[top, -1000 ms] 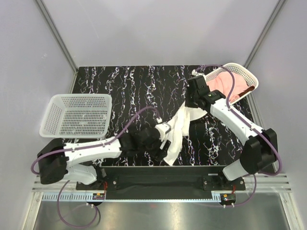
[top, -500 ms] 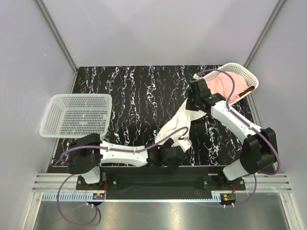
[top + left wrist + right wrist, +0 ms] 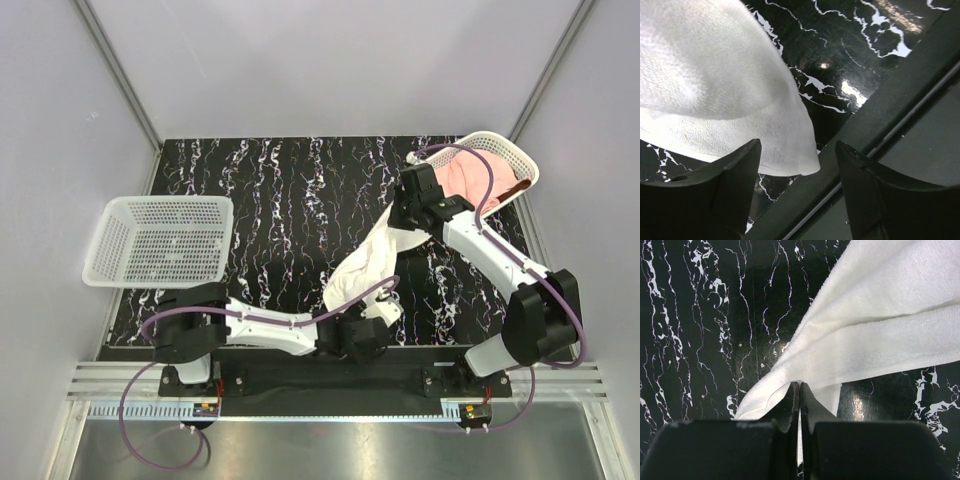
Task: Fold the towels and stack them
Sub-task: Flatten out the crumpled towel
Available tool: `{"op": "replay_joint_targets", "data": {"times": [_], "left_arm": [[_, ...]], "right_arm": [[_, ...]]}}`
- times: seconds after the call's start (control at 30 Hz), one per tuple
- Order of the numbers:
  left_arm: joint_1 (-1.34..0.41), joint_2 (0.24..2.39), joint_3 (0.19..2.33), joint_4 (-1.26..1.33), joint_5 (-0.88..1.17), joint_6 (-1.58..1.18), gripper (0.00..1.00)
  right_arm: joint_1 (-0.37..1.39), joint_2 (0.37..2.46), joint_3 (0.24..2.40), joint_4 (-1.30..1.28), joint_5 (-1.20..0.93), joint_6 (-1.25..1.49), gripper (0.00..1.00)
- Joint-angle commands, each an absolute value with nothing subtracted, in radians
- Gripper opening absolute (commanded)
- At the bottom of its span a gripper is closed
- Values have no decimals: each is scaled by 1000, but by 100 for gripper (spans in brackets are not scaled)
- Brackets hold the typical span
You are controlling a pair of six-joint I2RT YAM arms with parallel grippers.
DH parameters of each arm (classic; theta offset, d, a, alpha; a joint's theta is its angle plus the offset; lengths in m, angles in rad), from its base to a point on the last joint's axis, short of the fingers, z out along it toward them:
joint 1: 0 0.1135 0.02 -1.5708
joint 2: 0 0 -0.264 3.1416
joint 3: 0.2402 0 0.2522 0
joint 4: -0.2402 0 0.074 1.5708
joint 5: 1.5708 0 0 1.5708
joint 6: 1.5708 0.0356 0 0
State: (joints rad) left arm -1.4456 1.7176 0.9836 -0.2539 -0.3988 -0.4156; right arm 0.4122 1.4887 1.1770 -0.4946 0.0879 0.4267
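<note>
The white towel (image 3: 365, 262) hangs stretched as a narrow band from my right gripper (image 3: 402, 214) down toward the table's near edge. My right gripper (image 3: 800, 385) is shut on a fold of the white towel (image 3: 880, 325). My left gripper (image 3: 368, 326) sits low at the towel's lower end. In the left wrist view it (image 3: 799, 150) stands open, and a lower corner of the white towel (image 3: 790, 150) dangles between its fingers (image 3: 735, 185), touching neither. The pale pink towel (image 3: 468, 180) and a strip of the rust-brown towel (image 3: 516, 188) lie in the far right basket.
An empty white mesh basket (image 3: 160, 240) stands at the left of the black marbled table (image 3: 270, 190). A second white mesh basket (image 3: 510, 150) sits at the far right corner. The table's black front rail (image 3: 880, 125) runs just under my left gripper.
My left arm swung down and right from beside the towel to the front edge, under its lower corner, jaws narrowing slightly. The towel's lower end shifted left. The right gripper kept its grip.
</note>
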Motion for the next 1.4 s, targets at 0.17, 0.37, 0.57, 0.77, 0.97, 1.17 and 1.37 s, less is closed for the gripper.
{"op": "replay_joint_targets", "data": {"times": [0.17, 0.37, 0.57, 0.77, 0.97, 1.17, 1.37], "left_arm": [[-1451, 1770, 1006, -253, -537, -474, 38], [-1437, 1662, 1017, -339, -642, -451, 0], [-1257, 1364, 1156, -595, -699, -264, 0], [-1161, 1233, 1556, -791, -756, 27, 0], [-1238, 1319, 2217, -1124, -719, 51, 0], [-1381, 1280, 2426, -1108, -485, 38, 0], [-1381, 1169, 2273, -917, -322, 38, 0]], "right_arm": [[406, 1440, 1160, -460, 75, 442, 0], [405, 1369, 1166, -410, 69, 442, 0], [405, 1253, 1307, -298, -79, 344, 0], [405, 1218, 1679, -344, -170, 233, 0], [407, 1091, 1871, -413, -319, 216, 0], [407, 965, 1894, -377, -436, 305, 0], [405, 937, 1898, -371, -428, 328, 0]]}}
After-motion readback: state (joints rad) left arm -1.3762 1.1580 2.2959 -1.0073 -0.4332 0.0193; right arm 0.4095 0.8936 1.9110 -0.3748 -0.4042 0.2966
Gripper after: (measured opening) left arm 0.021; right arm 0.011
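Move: The free corner of the white towel lies between my left hand's open fingers, about 2 cm below and 1 cm ahead and to the left. From that hand, the corner my right fingers already pinch is roughly 25 cm ahead, 5 cm right and 12 cm higher. From my right hand, the free corner is some 25 cm back, 6 cm left and 14 cm down; the pink towel in its basket is around 13 cm ahead, 17 cm right and 11 cm lower. I sink my left hand a centimetre and shut its fingers on the free corner, then sweep it up some 55 cm and left about 18, bowing forward and back again as it rolls left side down and tips up. My right hand keeps its pinch, holds until the left has gripped, then rises about 50 cm, drawing back some 25 and swinging its fingers up from their downward slant. ##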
